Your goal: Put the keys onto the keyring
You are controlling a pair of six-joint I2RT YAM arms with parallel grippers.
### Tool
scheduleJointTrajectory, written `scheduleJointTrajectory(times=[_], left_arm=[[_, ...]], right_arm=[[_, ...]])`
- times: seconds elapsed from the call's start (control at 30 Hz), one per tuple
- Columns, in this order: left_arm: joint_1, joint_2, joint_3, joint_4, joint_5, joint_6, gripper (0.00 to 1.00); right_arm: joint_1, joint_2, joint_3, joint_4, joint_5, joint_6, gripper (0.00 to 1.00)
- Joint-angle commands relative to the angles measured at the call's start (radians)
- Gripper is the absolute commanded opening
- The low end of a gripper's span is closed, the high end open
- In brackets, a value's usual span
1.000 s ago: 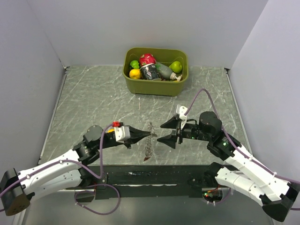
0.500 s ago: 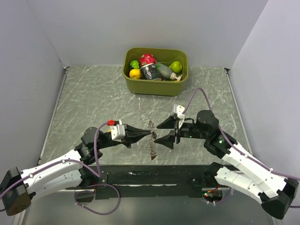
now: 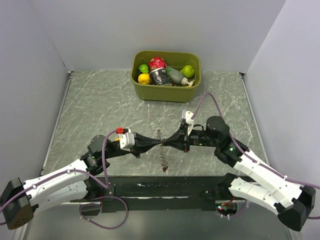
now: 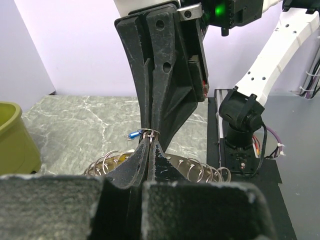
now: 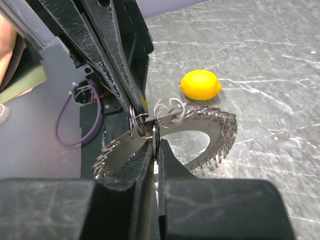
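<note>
The keyring (image 3: 161,154) hangs edge-on between my two grippers above the table's near middle; in the right wrist view the keyring (image 5: 212,120) is a flat grey plate with small wire rings along its toothed rim. My left gripper (image 3: 159,143) is shut on one of those wire rings at its fingertips (image 4: 150,136), and a blue key (image 4: 134,134) dangles just left of the tips. My right gripper (image 3: 167,144) meets it tip to tip, shut (image 5: 156,142) on a thin dark flat piece at the rim; it may be a black key head seen edge-on.
A yellow lemon (image 5: 200,84) lies on the marble behind the keyring. An olive bin (image 3: 192,90) full of fruit and bottles stands at the back centre. A black strip (image 3: 160,187) runs along the table's near edge by the arm bases.
My right gripper has moved left to the left gripper's tips and closed from wide open. The left gripper stayed shut on its wire ring.
</note>
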Motion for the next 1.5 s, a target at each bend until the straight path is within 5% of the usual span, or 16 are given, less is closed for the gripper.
scheduleJointTrajectory(times=[0.0,0.9,1.1,1.3,1.47], left_arm=[[0.006,-0.024,0.025,0.098,-0.006,-0.012,0.01],[0.035,-0.04,0.01,0.188,0.032,-0.078,0.01],[0.036,-0.043,0.013,0.153,0.029,-0.066,0.01],[0.035,-0.056,0.024,0.089,0.037,-0.04,0.01],[0.035,-0.046,0.031,0.072,0.083,-0.026,0.01]], right_arm=[[-0.004,-0.029,-0.015,0.028,0.021,-0.019,0.03],[0.002,-0.022,-0.083,0.002,-0.011,-0.077,0.02],[0.001,-0.06,-0.069,-0.021,0.036,-0.077,0.24],[0.002,-0.149,-0.044,-0.056,0.099,-0.089,0.68],[-0.001,-0.19,-0.027,-0.013,0.045,-0.08,0.76]])
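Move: Both hands meet at one small wire ring in midair: it lies at the right hand's already shut fingertips, roughly 1 cm to their left at the same height. The big toothed keyring hangs with its middle some 5 cm straight below the right hand. The lemon is on the table, about 19 cm to its left, 6 cm farther out and 24 cm down. From the left hand, the small ring is about 1 cm to the right, level with it. Still pinching at the small ring, the right hand draws down about 2 cm with hardly any drift sideways. Its fingers then open wide and let go, and it backs off some 2 cm to the right, rising again by a good centimetre. The left hand stays in place within about a centimetre and keeps its fingers shut on the ring. ##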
